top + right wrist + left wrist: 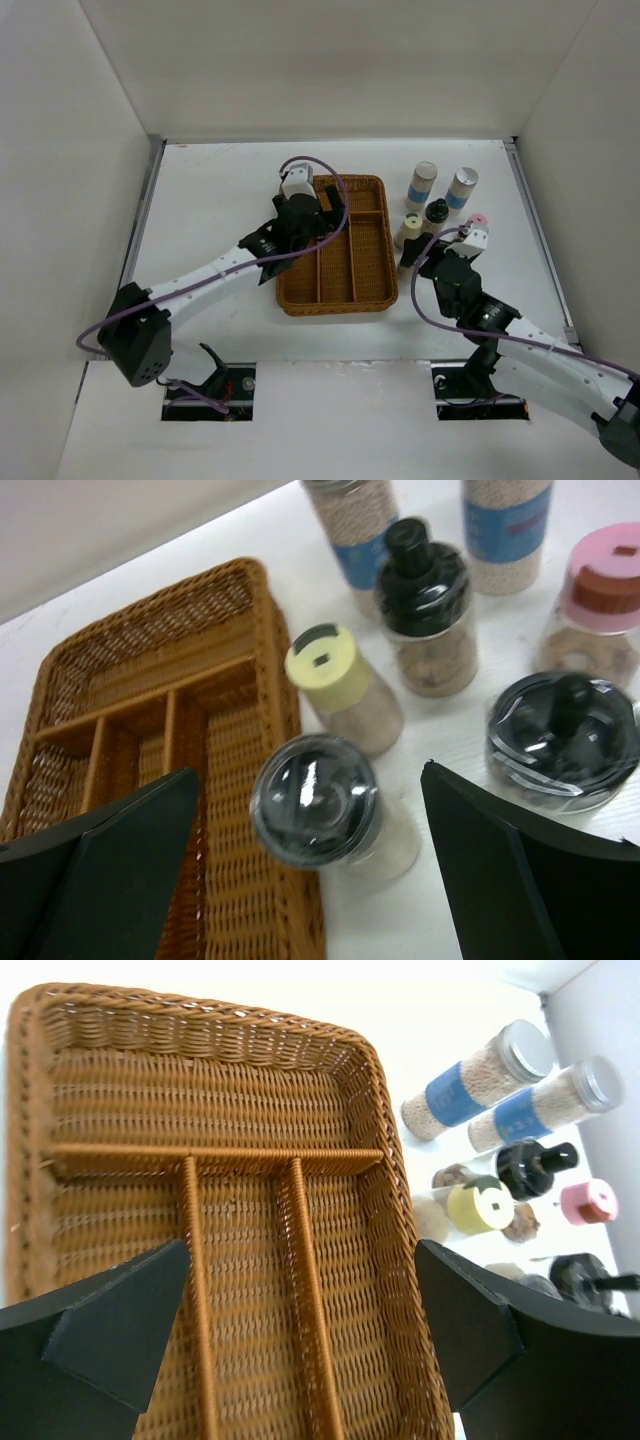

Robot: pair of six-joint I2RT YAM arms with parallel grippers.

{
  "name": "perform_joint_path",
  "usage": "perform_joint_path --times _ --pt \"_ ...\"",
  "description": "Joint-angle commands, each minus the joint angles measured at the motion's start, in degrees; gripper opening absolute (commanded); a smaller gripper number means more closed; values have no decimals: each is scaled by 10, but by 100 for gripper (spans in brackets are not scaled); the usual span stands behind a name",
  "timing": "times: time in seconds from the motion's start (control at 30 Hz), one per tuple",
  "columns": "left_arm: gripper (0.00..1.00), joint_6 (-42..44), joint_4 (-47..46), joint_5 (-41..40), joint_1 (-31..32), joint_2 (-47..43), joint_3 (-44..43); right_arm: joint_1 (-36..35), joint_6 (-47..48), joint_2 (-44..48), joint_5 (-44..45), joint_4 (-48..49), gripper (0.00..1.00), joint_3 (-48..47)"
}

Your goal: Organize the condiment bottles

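Observation:
Several condiment bottles stand on the table right of the wicker tray [340, 303]. Two tall ones with blue bands [423, 186] [461, 190] are at the back. In front of them are a cream-capped bottle [328, 666], a black pump-capped one [420, 580] and a pink-capped one [605, 585]. Nearest are two dark-capped bottles [315, 800] [560, 730]. My right gripper [310, 780] is open, and the left dark-capped bottle sits between its fingers with gaps on both sides. My left gripper [302, 1260] hangs open over the back of the tray, holding nothing.
The tray [385, 1160] has one crosswise compartment at the back and three long ones in front, with nothing showing inside. The nearest dark-capped bottle stands tight against the tray's right rim [275, 680]. White walls close in the table on three sides.

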State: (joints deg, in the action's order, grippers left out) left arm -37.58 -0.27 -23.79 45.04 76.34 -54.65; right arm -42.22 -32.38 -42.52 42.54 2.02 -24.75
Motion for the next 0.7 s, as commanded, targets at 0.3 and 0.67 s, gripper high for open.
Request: perform_joint_path --times 0.3,0.67 --pt "100 106 -136 109 -33 168 -153 -113 6 51 55 35 90 7" --pt "21 125 -244 195 -29 272 -220 30 -11 96 58 -70 19 -108"
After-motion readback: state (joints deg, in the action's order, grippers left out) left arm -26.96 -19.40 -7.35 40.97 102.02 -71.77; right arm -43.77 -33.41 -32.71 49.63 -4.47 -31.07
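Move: From the open left hand, above the tray's middle, the near shaker stands about 18 cm right, 11 ahead and 13 below; the far shaker is 8 cm right of it. From the open right hand the silver-cap bottle lies some 3 cm left, 1 ahead, 9 below; at like height, the yellow-cap bottle is 7 ahead and 4 left, the black-lid jar 3 ahead and 6 right. Closing empty, left hand sweeps 13 cm forward-right towards the near shaker; right swings left, then right, rising 7 cm. ##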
